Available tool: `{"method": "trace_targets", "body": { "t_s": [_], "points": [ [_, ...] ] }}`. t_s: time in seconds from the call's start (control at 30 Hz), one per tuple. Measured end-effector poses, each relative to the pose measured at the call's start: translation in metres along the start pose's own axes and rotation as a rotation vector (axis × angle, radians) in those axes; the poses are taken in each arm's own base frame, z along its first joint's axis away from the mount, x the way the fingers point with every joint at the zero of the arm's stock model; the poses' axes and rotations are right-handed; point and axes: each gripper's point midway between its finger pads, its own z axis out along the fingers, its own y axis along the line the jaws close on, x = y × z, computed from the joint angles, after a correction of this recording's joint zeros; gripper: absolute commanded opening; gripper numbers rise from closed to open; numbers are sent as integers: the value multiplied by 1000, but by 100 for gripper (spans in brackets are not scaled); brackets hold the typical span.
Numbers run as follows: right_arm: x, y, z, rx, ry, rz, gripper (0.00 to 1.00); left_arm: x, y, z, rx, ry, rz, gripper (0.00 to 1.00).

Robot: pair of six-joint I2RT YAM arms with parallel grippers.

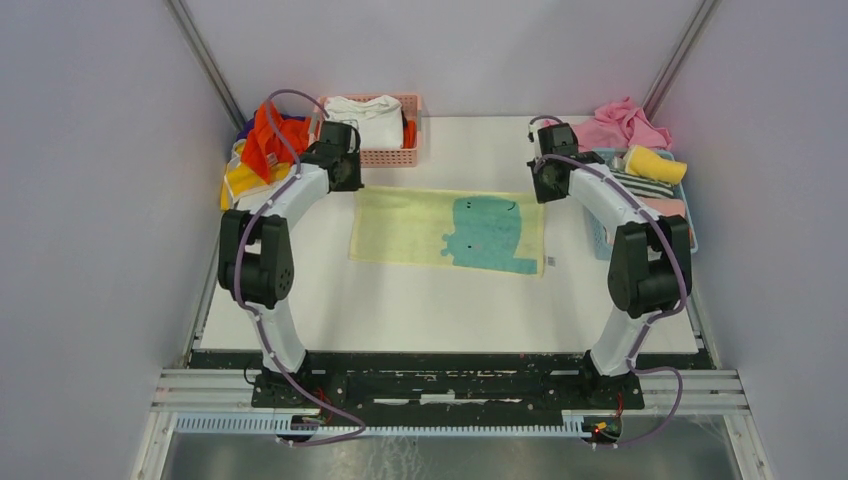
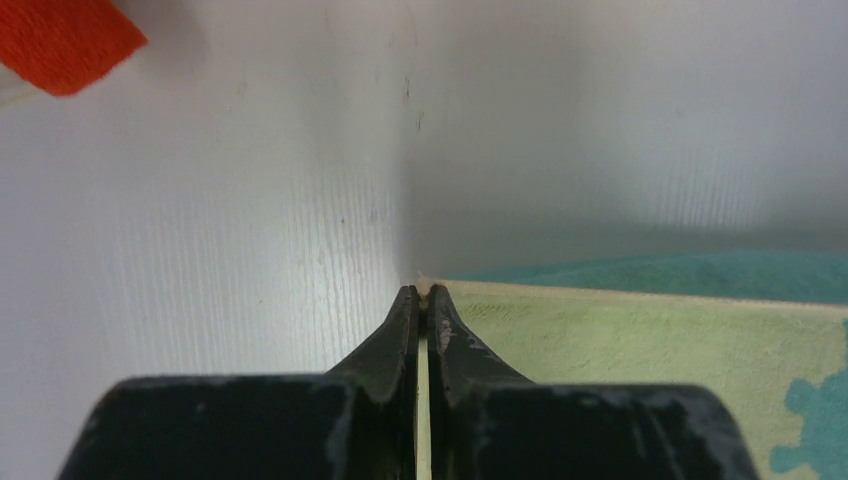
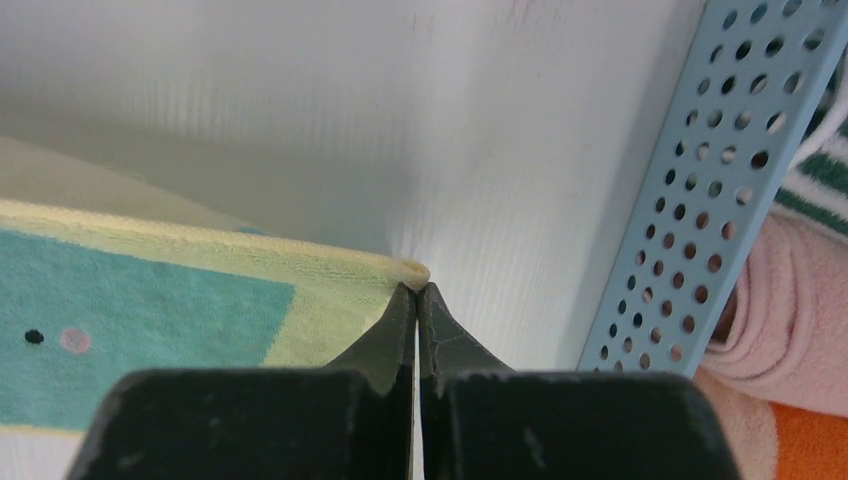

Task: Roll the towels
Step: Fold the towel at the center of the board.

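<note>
A pale yellow towel (image 1: 447, 228) with a teal figure is spread out over the middle of the white table, its far edge held up off it. My left gripper (image 1: 352, 186) is at its far left corner. In the left wrist view the left gripper (image 2: 422, 292) is shut on that corner, with the towel (image 2: 640, 340) stretching away to the right. My right gripper (image 1: 543, 190) is at the far right corner. The right wrist view shows the right gripper (image 3: 416, 285) shut on the corner of the towel (image 3: 150, 300).
A pink basket (image 1: 390, 157) holding a white cloth stands at the back. Orange, yellow and purple towels (image 1: 262, 150) are piled at the back left. A blue perforated basket (image 1: 601, 240) on the right holds a rolled yellow towel (image 1: 655, 165); a pink towel (image 1: 625, 125) lies behind it.
</note>
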Motion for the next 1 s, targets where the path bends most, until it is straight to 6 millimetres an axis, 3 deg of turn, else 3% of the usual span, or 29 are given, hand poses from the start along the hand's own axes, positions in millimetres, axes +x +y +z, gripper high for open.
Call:
{"method": "trace_targets", "body": {
  "t_s": [0.43, 0.73, 0.83, 1.0],
  "points": [
    [61, 15, -47, -93, 43, 102, 0, 74, 6, -30, 25, 141, 7, 3],
    [138, 39, -38, -168, 200, 192, 1, 125, 13, -35, 2, 265, -7, 3],
    [150, 42, -36, -169, 233, 210, 1, 130, 11, -36, -1, 278, -20, 3],
    [153, 43, -32, -161, 249, 224, 1, 131, 8, -36, -10, 277, -8, 3]
  ]
}}
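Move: Both hands hold the towel's far corners raised. From the left hand the near left corner is about 17 cm back, 1 cm left and 8 cm below; the salmon basket is roughly 18 cm ahead, 2 cm right. From the right hand the near right corner lies about 17 cm back, straight behind and 8 cm below; the white tag is some 13 cm back, 2 cm right, and the blue basket about level, 26 cm right. Both hands keep their pinch and carry the towel's far edge back 12–15 cm, sinking about 6 cm, tipping downward. ##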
